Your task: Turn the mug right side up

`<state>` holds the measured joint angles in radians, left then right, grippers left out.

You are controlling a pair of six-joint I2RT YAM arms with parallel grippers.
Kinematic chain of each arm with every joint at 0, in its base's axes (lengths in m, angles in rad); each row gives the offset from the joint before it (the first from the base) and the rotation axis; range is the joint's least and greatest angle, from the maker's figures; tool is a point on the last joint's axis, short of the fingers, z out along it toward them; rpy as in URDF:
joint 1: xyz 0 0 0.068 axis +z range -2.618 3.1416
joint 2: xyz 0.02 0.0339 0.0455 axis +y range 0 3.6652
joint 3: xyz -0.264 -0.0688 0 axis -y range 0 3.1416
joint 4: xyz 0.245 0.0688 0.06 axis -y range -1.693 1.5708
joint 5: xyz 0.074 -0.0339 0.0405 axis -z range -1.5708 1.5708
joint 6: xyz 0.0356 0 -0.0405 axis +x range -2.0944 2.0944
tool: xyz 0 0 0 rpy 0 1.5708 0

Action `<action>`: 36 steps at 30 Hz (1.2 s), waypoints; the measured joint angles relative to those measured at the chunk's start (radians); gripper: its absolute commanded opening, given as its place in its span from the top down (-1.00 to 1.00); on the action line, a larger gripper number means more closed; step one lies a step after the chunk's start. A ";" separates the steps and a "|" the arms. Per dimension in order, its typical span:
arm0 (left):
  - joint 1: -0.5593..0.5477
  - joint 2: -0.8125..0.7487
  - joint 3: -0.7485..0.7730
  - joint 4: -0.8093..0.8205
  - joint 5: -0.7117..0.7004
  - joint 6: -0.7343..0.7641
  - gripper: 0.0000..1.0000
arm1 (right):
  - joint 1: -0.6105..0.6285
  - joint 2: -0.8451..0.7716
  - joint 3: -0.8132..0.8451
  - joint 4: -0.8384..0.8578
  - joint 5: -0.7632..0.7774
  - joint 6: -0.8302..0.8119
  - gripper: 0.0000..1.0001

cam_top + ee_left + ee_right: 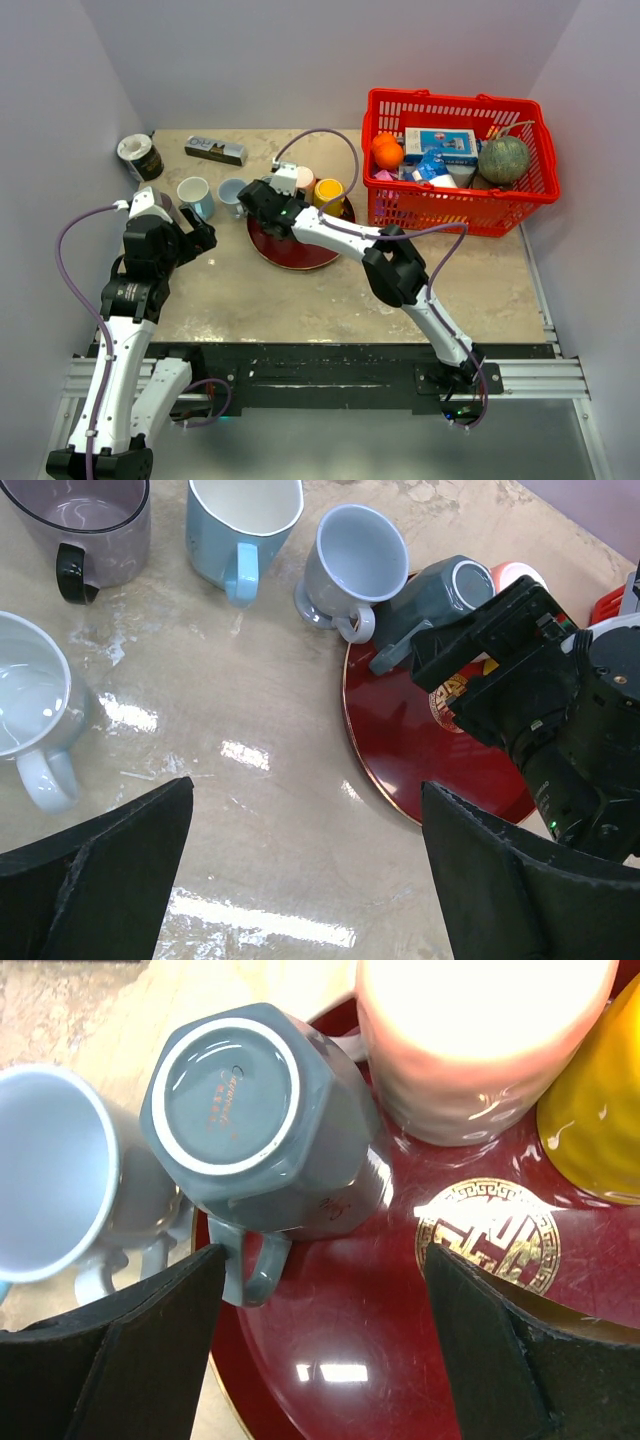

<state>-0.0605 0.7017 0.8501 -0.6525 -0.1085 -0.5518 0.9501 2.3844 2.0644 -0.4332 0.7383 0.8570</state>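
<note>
The dark grey-blue mug (250, 1120) stands upside down on the left edge of the red plate (400, 1360), base up, handle toward the near left. It also shows in the left wrist view (440, 595); in the top view my right gripper hides it. My right gripper (322, 1260) is open and empty, hovering just above the plate on the near side of the mug, its left finger (150, 1350) close to the handle. It also shows in the top view (262, 200). My left gripper (307, 790) is open and empty over bare table left of the plate, also visible from above (195, 240).
A pink mug (480, 1040) and a yellow mug (600, 1130) stand on the plate to the right of the task mug. A pale footed mug (355, 560), a light blue mug (240, 525), a purple-grey mug (85, 525) and a white mug (30, 705) stand left. A red basket (460, 215) of groceries sits right.
</note>
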 measured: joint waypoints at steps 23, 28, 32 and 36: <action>-0.001 0.000 -0.010 0.000 -0.003 0.014 -0.99 | -0.026 0.101 0.084 -0.019 -0.049 0.029 -0.13; -0.001 0.001 -0.012 0.000 -0.003 0.014 -0.99 | -0.025 0.098 0.084 -0.029 -0.048 0.011 0.12; -0.001 0.001 -0.013 0.000 -0.003 0.014 -0.99 | -0.025 0.098 0.084 -0.031 -0.047 -0.009 0.41; -0.001 0.001 -0.014 0.000 -0.003 0.014 -0.99 | -0.024 0.098 0.084 -0.030 -0.044 -0.034 0.50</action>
<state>-0.0616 0.7025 0.8356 -0.6525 -0.1120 -0.5377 0.9260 2.4821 2.1483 -0.4633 0.6941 0.8230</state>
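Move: The upside-down blue-grey mug stands about 6 cm ahead of my right hand, 2 cm left and 3 cm lower, its handle reaching back towards my open fingers. The upright pale mug is some 10 cm left and 4 cm ahead. The pink mug is 8 cm ahead and 6 cm right, the yellow one 5 cm ahead and 12 cm right. From my left hand the blue-grey mug lies roughly 23 cm ahead, 16 cm right and 16 cm down. I drop my right hand about 3 cm, easing it a centimetre or two forward, so that my open fingertips come down either side of the blue-grey mug's handle. There I hold the hand nearly still and shut the fingers from wide open until the pads pinch the handle between them. ##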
